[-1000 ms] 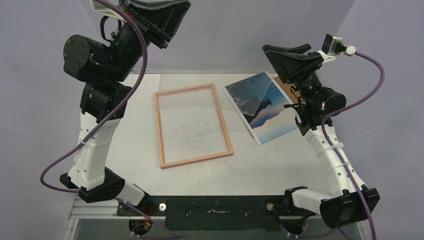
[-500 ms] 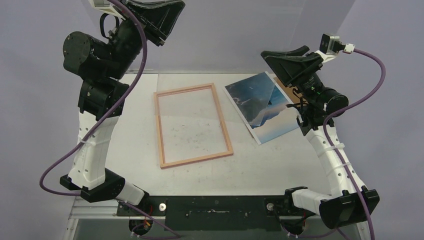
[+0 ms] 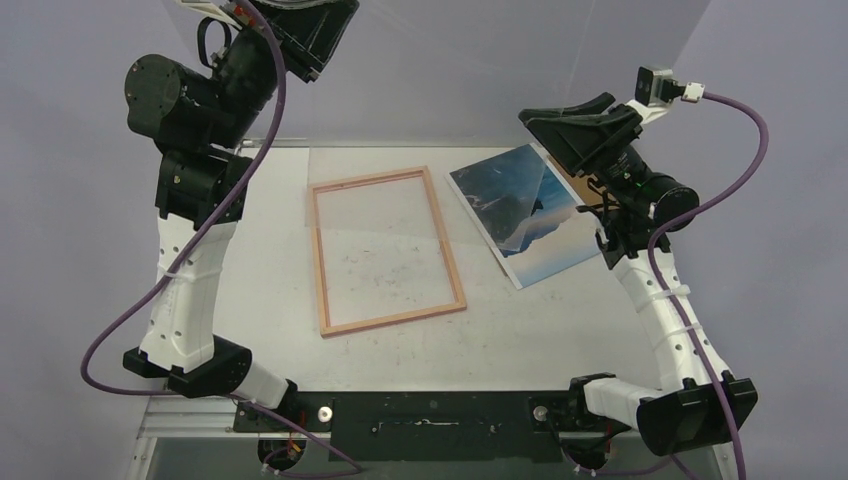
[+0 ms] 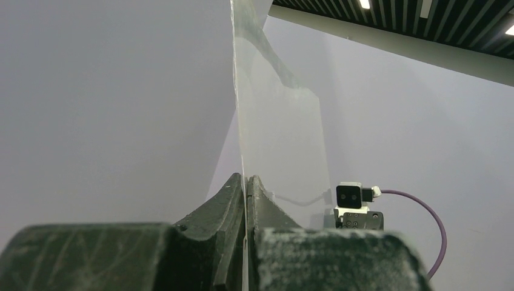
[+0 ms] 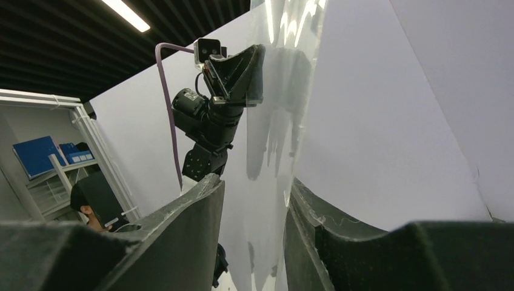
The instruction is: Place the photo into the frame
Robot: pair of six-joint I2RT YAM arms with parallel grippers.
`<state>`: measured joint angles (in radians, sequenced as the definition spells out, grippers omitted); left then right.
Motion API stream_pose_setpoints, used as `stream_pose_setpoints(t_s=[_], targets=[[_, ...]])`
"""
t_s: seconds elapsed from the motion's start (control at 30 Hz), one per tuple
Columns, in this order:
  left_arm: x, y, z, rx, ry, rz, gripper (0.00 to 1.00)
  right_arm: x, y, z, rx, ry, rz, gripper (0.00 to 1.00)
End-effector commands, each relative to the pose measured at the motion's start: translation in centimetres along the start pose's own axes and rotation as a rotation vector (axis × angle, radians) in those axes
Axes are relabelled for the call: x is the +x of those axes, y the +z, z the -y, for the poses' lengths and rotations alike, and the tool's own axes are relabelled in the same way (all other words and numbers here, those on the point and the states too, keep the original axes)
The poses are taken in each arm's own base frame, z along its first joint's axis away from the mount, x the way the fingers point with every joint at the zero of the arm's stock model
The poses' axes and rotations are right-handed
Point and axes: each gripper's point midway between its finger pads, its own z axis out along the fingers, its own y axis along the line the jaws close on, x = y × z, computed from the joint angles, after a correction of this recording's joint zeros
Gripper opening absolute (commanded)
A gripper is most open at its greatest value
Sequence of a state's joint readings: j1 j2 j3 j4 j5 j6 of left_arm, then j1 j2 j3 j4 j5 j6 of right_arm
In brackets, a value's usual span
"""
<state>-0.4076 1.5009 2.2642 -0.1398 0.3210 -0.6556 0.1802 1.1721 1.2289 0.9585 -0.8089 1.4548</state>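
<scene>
The frame (image 3: pixel 447 245) lies flat mid-table, pale wood side up. To its right, the photo (image 3: pixel 535 230) rests picture up on the table. My left gripper (image 3: pixel 335 30) is raised high at the back left, shut on the edge of a clear sheet (image 4: pixel 267 109). That sheet (image 3: pixel 400 190) hangs between both arms, above the frame and the photo's left part. My right gripper (image 3: pixel 530 118) hovers over the photo's far end. In the right wrist view this gripper (image 5: pixel 254 188) stands open, with the sheet's edge (image 5: pixel 279 121) between its fingers, close to the right one.
A brown backing board (image 3: pixel 575 175) pokes out from under the photo's far right side. Grey walls close in behind and beside the table. Through the right wrist view, the left arm (image 5: pixel 212 121) shows beyond the sheet.
The left arm has moved left a little with the clear sheet. The right gripper has held about the same place at the sheet's edge. Frame and photo have stayed put.
</scene>
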Motion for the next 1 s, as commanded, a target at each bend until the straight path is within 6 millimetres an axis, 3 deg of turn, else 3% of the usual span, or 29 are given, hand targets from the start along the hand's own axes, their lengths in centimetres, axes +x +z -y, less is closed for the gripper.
stream_pose_setpoints(t_s=[0.0,0.17,0.23,0.37,0.43,0.5,0.57,0.73,0.9,0.97], targets=[[-1.3,0.3,0.6,0.048,-0.001,0.044,0.0,-1.0,0.2,-1.9,-0.051,-0.053,-0.017,0.33],[-0.2,0.1,-0.2,0.038,0.049,-0.006,0.0,-1.8,-0.1,-1.0,-0.017,-0.04,-0.007,0.0],[0.5,-0.1,-1.4,0.006,0.067,-0.03,0.05,-2.0,-0.3,-0.4,0.007,-0.033,-0.009,0.0],[2.7,-1.4,-3.7,-0.046,0.077,-0.07,0.63,-1.8,-0.4,1.6,0.088,-0.028,-0.031,0.0],[4.4,-2.5,-5.4,-0.085,0.084,-0.102,0.75,-1.5,-0.7,2.9,0.137,-0.013,-0.042,0.0],[6.7,-4.1,-8.1,-0.164,0.092,-0.16,0.8,-1.0,-1.0,4.5,0.189,0.015,-0.055,0.0],[8.7,-6.4,-11.4,-0.308,0.123,-0.217,0.96,-0.6,-1.5,6.2,0.24,0.043,-0.066,0.0],[12.9,-15.2,-19.1,-0.708,0.225,-0.368,0.97,1.2,-2.9,11.0,0.389,0.107,-0.109,0.0],[17.4,-22.3,-23.2,-0.913,0.265,-0.541,0.97,4.1,-3.9,15.9,0.551,0.169,-0.199,0.0],[18.3,-24.8,-24.7,-1.011,0.291,-0.581,0.97,5.6,-4.2,17.7,0.612,0.193,-0.232,0.0]])
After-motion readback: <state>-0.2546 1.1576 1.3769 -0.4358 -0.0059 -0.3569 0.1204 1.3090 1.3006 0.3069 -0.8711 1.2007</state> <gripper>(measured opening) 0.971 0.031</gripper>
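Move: The clear sheet is still pinched in the left gripper at one edge; its right edge already stands between the right gripper's open fingers, about 1 cm left of that hand's point. The right gripper is some 14 cm right of the left one, 7 cm back and 13 cm lower. The frame lies about 7 cm ahead of the left hand, 3 cm left and 69 cm below. From the right hand, the frame is 14 cm ahead and 17 cm left, the photo 23 cm ahead and 14 cm right, both some 56 cm down. Close the right gripper on the sheet's right edge, then open the left fingers wide to let go of their edge. Once free, swing the left hand down about 30 cm, some 10 cm left and a little forward, towards the frame, tipping and rolling its fingers down. Meanwhile carry the pinched sheet about 11 cm forward and 11 cm down with the right hand, tipping that wrist some 30 degrees. ##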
